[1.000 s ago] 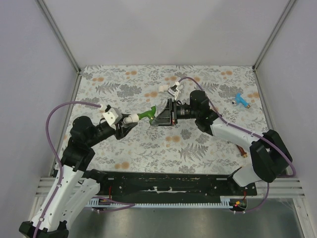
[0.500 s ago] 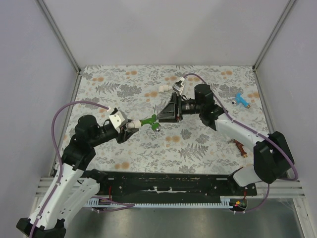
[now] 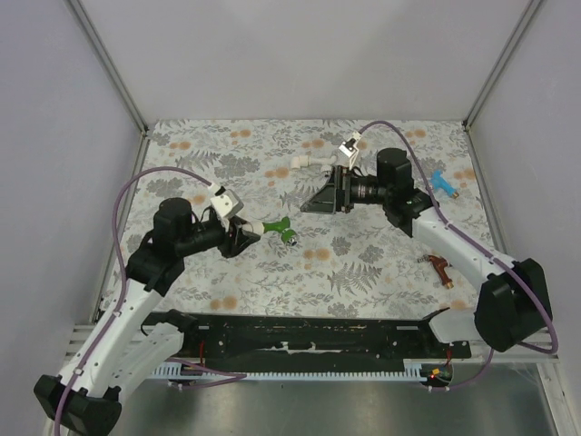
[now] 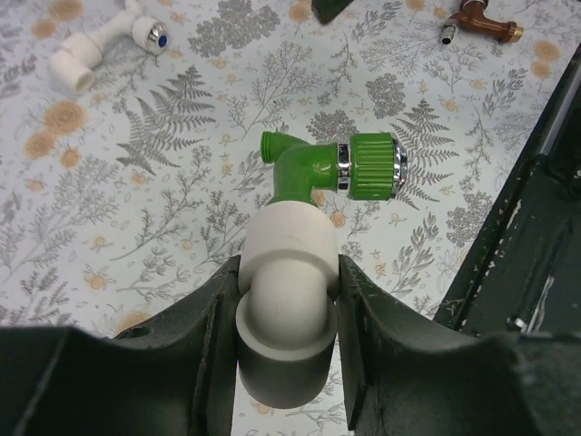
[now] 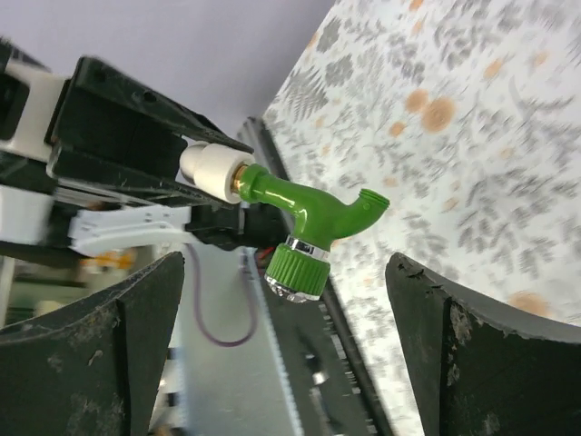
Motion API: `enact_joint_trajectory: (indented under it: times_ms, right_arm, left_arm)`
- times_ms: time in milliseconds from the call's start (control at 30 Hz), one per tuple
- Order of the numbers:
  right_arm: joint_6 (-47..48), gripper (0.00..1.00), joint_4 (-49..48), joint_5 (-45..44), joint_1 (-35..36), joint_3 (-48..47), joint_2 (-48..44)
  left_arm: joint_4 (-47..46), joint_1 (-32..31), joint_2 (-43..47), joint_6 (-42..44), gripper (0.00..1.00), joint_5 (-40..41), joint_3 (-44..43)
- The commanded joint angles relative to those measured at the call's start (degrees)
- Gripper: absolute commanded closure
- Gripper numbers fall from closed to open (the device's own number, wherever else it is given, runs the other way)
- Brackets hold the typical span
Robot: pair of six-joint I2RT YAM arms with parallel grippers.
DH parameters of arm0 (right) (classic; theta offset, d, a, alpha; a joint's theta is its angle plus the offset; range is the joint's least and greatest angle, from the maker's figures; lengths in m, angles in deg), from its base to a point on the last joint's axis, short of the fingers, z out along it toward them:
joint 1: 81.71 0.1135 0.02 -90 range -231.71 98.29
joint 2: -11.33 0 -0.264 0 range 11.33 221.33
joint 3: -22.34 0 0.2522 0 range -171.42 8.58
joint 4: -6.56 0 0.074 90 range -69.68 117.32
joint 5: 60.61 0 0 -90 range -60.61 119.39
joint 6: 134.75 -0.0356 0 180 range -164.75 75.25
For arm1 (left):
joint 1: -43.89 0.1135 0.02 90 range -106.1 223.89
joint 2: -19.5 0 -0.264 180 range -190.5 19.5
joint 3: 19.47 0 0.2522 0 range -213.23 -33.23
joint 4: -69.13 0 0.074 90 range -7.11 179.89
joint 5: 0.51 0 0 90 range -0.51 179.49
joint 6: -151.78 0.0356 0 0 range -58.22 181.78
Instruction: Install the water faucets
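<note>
The green water faucet (image 3: 272, 225) sticks out of a white elbow fitting (image 4: 286, 304) and hangs above the table. My left gripper (image 3: 243, 234) is shut on that elbow, whose sides are pressed by both fingers (image 4: 209, 336). In the left wrist view the green faucet (image 4: 318, 168) points away, knob to the right. My right gripper (image 3: 313, 202) is open and apart from it, up and to the right. In the right wrist view the green faucet (image 5: 309, 213) floats ahead between wide jaws. The blue faucet (image 3: 442, 184) and the reddish-brown faucet (image 3: 441, 268) lie on the right.
A white pipe fitting (image 3: 304, 162) with a blue-dotted cap (image 4: 156, 36) lies on the flowered table cover at the back centre. The reddish-brown faucet (image 4: 481, 23) shows at the top right of the left wrist view. A black rail (image 3: 309, 336) runs along the near edge.
My right gripper has opened, let go of the green faucet and drawn back to the right. The left gripper has carried elbow and faucet slightly nearer.
</note>
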Motion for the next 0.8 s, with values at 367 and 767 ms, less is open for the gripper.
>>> enact_joint_trajectory:
  times_ms: [367,767]
  right_arm:
    - [46.71,0.02,-10.74,-5.51,-0.36,17.87,-22.13]
    - [51.29,0.04,-23.06,-9.96,7.72,23.24,-19.24]
  left_arm:
    - [-4.85,-0.28,-4.91,-22.53,0.98,3.59,-6.37]
    - [-5.56,-0.28,-6.58,-27.9,0.98,2.71,-8.22]
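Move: The green faucet, on the white fitting held in the left hand, lies about 10 cm to the right hand's left, 6 cm back and 4 cm lower. The held fitting is some 15 cm left of that hand, 6 cm back and 3 cm lower. The white faucet on the table is about 11 cm ahead of the right hand and 23 cm below. From the left hand, the green faucet is 7 cm right, 2 cm ahead and 2 cm lower. Right hand, open, shifts right, then back and down, rolling nearly 60 degrees; left tilts the held faucet about 25. ##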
